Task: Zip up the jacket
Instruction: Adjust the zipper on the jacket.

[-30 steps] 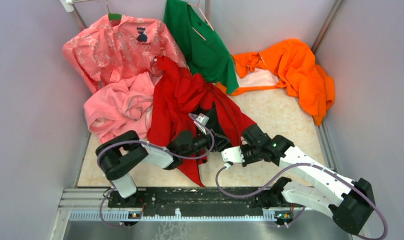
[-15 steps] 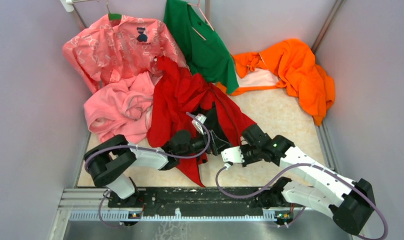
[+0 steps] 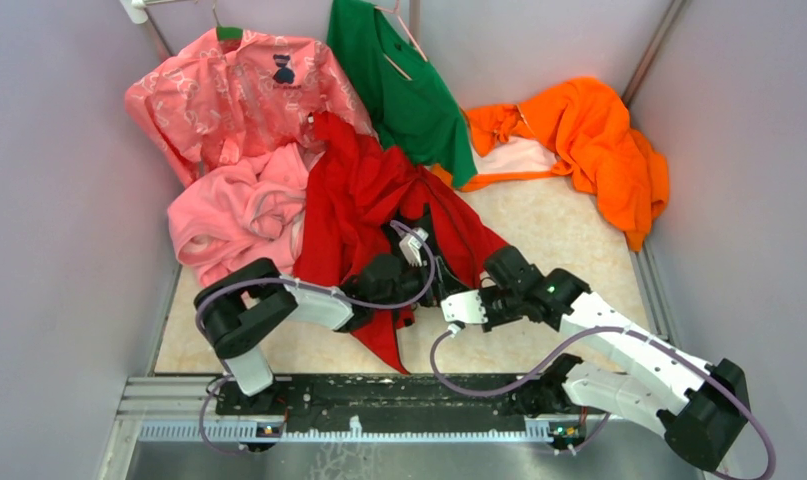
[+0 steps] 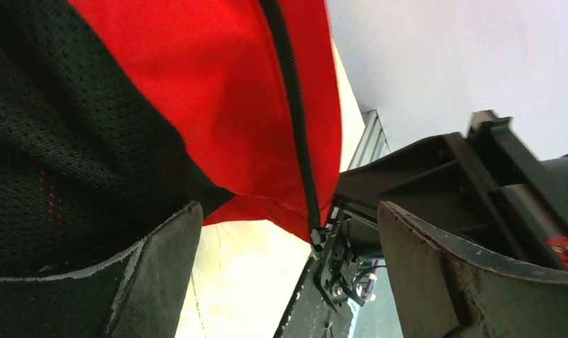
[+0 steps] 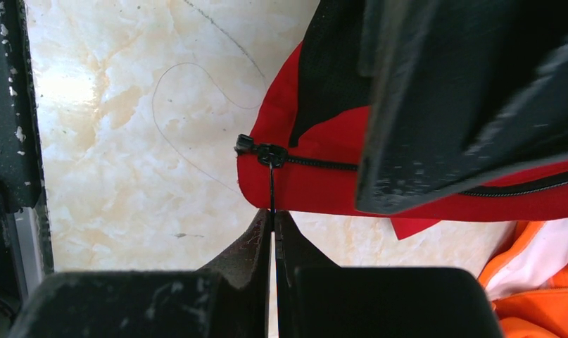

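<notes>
The red jacket (image 3: pixel 359 195) lies crumpled mid-table, its lower hem towards the arms. In the right wrist view its dark zipper (image 5: pixel 316 163) ends at a slider (image 5: pixel 270 153) at the hem corner. My right gripper (image 5: pixel 274 215) is shut on the thin zipper pull hanging from that slider. My left gripper (image 4: pixel 288 232) stands wide open just beside it, with nothing between its fingers (image 4: pixel 154 274). Red cloth, the zipper line (image 4: pixel 295 120) and black mesh lining (image 4: pixel 55 141) hang above them. From above, both grippers (image 3: pixel 429 275) meet at the hem.
A pink fleece (image 3: pixel 234 215) lies left of the jacket, with a pink patterned shirt (image 3: pixel 229 90) behind it. A green garment (image 3: pixel 399 80) hangs at the back and an orange one (image 3: pixel 589 140) lies back right. Walls close in on both sides of the marble table (image 3: pixel 559 230).
My left gripper has opened wide and let go of the jacket's edge, and its arm has shifted slightly right. The right gripper has stayed put, shut on the pull.
</notes>
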`<state>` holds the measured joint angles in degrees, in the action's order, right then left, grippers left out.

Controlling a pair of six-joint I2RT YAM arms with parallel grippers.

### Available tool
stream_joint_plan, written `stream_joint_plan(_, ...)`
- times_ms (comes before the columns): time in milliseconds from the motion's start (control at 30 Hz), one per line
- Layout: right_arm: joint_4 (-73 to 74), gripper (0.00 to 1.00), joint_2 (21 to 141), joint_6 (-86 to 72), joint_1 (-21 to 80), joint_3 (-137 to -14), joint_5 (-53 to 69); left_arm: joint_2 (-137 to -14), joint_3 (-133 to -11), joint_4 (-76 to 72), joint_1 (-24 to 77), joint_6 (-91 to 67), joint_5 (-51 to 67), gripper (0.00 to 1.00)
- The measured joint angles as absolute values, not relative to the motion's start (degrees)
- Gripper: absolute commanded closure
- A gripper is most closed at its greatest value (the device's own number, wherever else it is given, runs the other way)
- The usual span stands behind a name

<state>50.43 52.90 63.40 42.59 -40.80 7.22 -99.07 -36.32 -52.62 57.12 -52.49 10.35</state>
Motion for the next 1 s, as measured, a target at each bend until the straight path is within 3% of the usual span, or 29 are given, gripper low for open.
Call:
stream_joint_plan(267,50.43,1.00,53.12,63.40,42.46,-41.32,7.66,-103.83,-40.36,-51.66,57.12,-55.31,12.60,0.10)
stream_joint_plan(667,50.46,1.00,53.43,63.42,42.46,-41.34,7.64,-108.16,-44.66,-51.16,57.19,-56.90,16.27,0.35)
stream_joint_plan(800,50.48,1.00,53.43,63.42,42.46,-41.34,7.66,-109.86,-46.02,-50.89,57.19,-57.17,17.47,0.52)
stream_joint_plan(1000,50.52,1.00,53.43,63.46,42.46,-41.34,7.68,-111.74,-48.07,-51.42,57.23,-57.32,19.42,0.90)
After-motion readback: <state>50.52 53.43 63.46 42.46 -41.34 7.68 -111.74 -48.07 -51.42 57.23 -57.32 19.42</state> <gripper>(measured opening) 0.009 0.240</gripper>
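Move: The left hand's target, the red jacket's zipper tape just forward of the slider, lies roughly 6 cm to its right, level fore-and-aft and about 3 cm below. The slider is about 3 cm nearer the base than that spot and 1 cm farther right, slightly lower. From the right hand, which already pinches the pull tab, the tape spot is about 4 cm ahead and 2 cm left at nearly equal height; the slider is 2 cm left and 2 cm below. Rightward and slightly down, the left hand travels about 5 cm to the zipper tape just forward of the slider, turning a little clockwise. Its fingers start wide open and close around the tape to about a quarter open, one pad on each side. The right hand stays put, still shut on the pull tab. ##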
